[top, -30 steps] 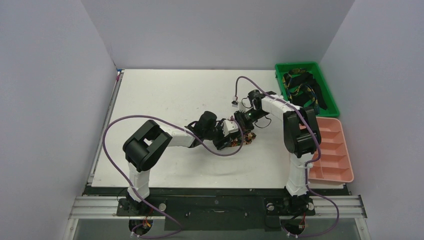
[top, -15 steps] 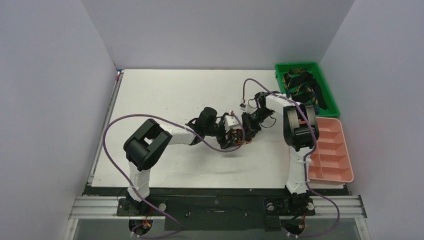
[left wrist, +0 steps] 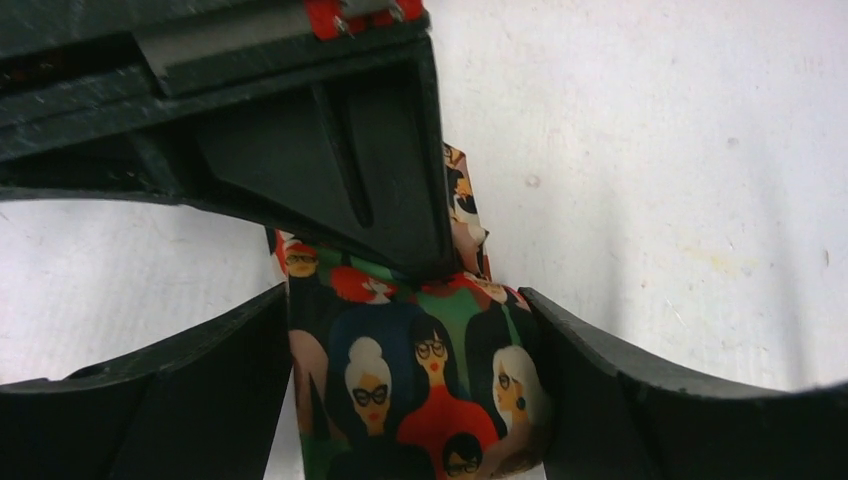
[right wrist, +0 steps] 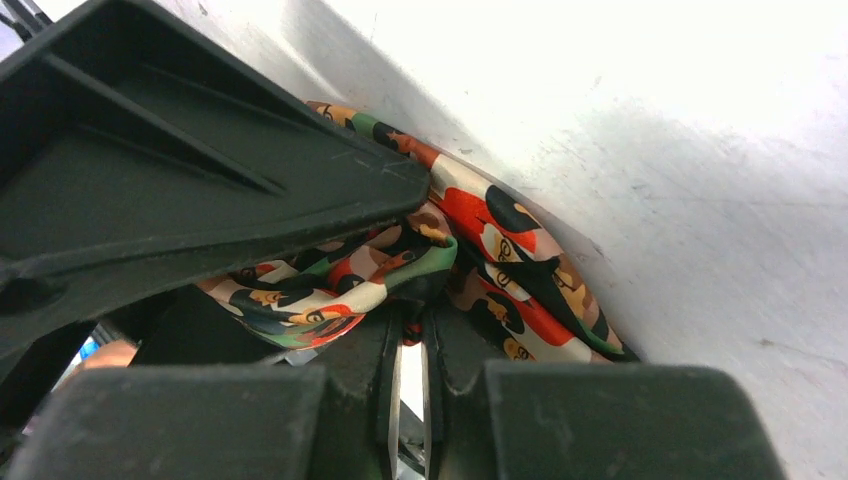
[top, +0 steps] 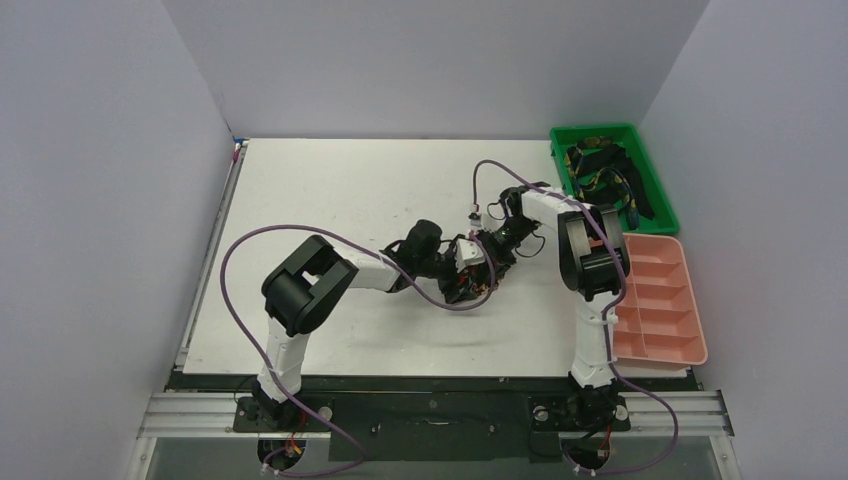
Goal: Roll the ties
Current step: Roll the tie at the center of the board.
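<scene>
A tie [top: 478, 288] printed with red, orange and white faces lies partly rolled at the middle of the table, between my two grippers. My left gripper [top: 463, 275] comes in from the left. In the left wrist view the roll [left wrist: 420, 390] fills the gap between my left gripper's [left wrist: 405, 302] two black fingers [left wrist: 620, 380], which touch both its sides. My right gripper [top: 490, 260] comes in from the right. In the right wrist view it [right wrist: 408, 300] is nearly closed and pinches a fold of the tie [right wrist: 500, 250] at its tips.
A green bin [top: 560, 160] at the back right holds other dark ties [top: 605, 180] with yellow-green patterns. A pink compartment tray [top: 665, 300] sits in front of it at the right edge. Purple cables [top: 250, 250] loop over both arms.
Both grippers have stayed close together over the tie. The right wrist has turned slightly, and the tie bundle is still between the grippers.
</scene>
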`<state>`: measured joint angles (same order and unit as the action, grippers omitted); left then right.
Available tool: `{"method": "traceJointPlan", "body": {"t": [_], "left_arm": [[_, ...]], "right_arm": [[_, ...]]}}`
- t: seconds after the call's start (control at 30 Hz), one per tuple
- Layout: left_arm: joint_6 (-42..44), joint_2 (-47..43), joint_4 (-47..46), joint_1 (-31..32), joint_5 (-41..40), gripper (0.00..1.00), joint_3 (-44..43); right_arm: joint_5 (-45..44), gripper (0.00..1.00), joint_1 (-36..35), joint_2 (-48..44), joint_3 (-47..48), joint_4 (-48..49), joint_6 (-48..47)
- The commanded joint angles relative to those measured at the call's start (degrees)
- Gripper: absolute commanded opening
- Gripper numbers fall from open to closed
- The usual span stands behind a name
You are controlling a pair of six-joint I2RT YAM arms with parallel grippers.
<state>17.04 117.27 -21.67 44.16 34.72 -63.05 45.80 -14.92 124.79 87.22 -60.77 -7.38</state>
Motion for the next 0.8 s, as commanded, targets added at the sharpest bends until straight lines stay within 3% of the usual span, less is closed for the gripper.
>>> {"method": "traceJointPlan", "body": {"t": [0.0,0.1,0.17,0.3,0.37,0.47,0.67,0.77], "left_arm": [[-0.9,-1.78,-6.26,-0.6,4.09,0.75,4.98],[-2.23,-1.66,-15.17,-0.75,5.8,0.71,8.53],[-2.73,-0.21,-16.33,-0.74,6.01,0.63,8.41],[-4.08,1.87,-16.5,-0.53,3.47,0.39,7.0],[-3.53,1.65,-11.87,-0.45,1.65,0.28,5.5],[-1.67,-0.05,-3.74,-0.41,-1.1,0.22,5.82],[1.21,-1.25,5.47,0.12,-4.46,0.22,6.58],[2.09,-1.09,6.48,0.44,-4.95,0.24,6.17]], "right_arm": [[-8.42,0.0,-0.72,5.11,0.21,1.81,-4.97],[-7.88,0.0,-0.43,6.82,1.69,0.72,-5.18],[-7.76,0.0,-0.24,7.18,2.16,0.5,-5.32],[-6.56,0.0,-0.28,5.98,2.28,0.57,-5.94],[-5.69,0.18,0.24,3.83,1.81,0.5,-6.24],[-2.92,0.41,1.77,-2.05,-0.39,0.18,-7.05],[6.77,0.59,4.19,-8.16,-1.65,-3.6,-8.26],[10.1,0.64,2.89,-7.63,-0.92,-3.65,-6.52]]}}
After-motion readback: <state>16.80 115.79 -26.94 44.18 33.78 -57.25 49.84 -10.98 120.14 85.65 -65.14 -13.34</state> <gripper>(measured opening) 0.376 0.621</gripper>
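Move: The tie's roll sits between the left hand's open fingers, its middle about 2 cm to the hand's right and 1 cm below. From the right hand, already shut at the roll's right side, the middle is some 2 cm back, 2 cm left and 1 cm below. The short unrolled tail lies about 2 cm ahead of the right hand, level sideways and 2 cm below. The green bin is around 19 cm ahead and 25 cm right of that hand. Easing back and slightly down and left, about 1 cm each, the left hand narrows its fingers to roughly half their gap, squeezing the roll from both sides. The right hand first eases back and left by half a centimetre with its fingers shut at the cloth, then opens wide and lifts about 3 cm, backing off 2 cm to its right. ##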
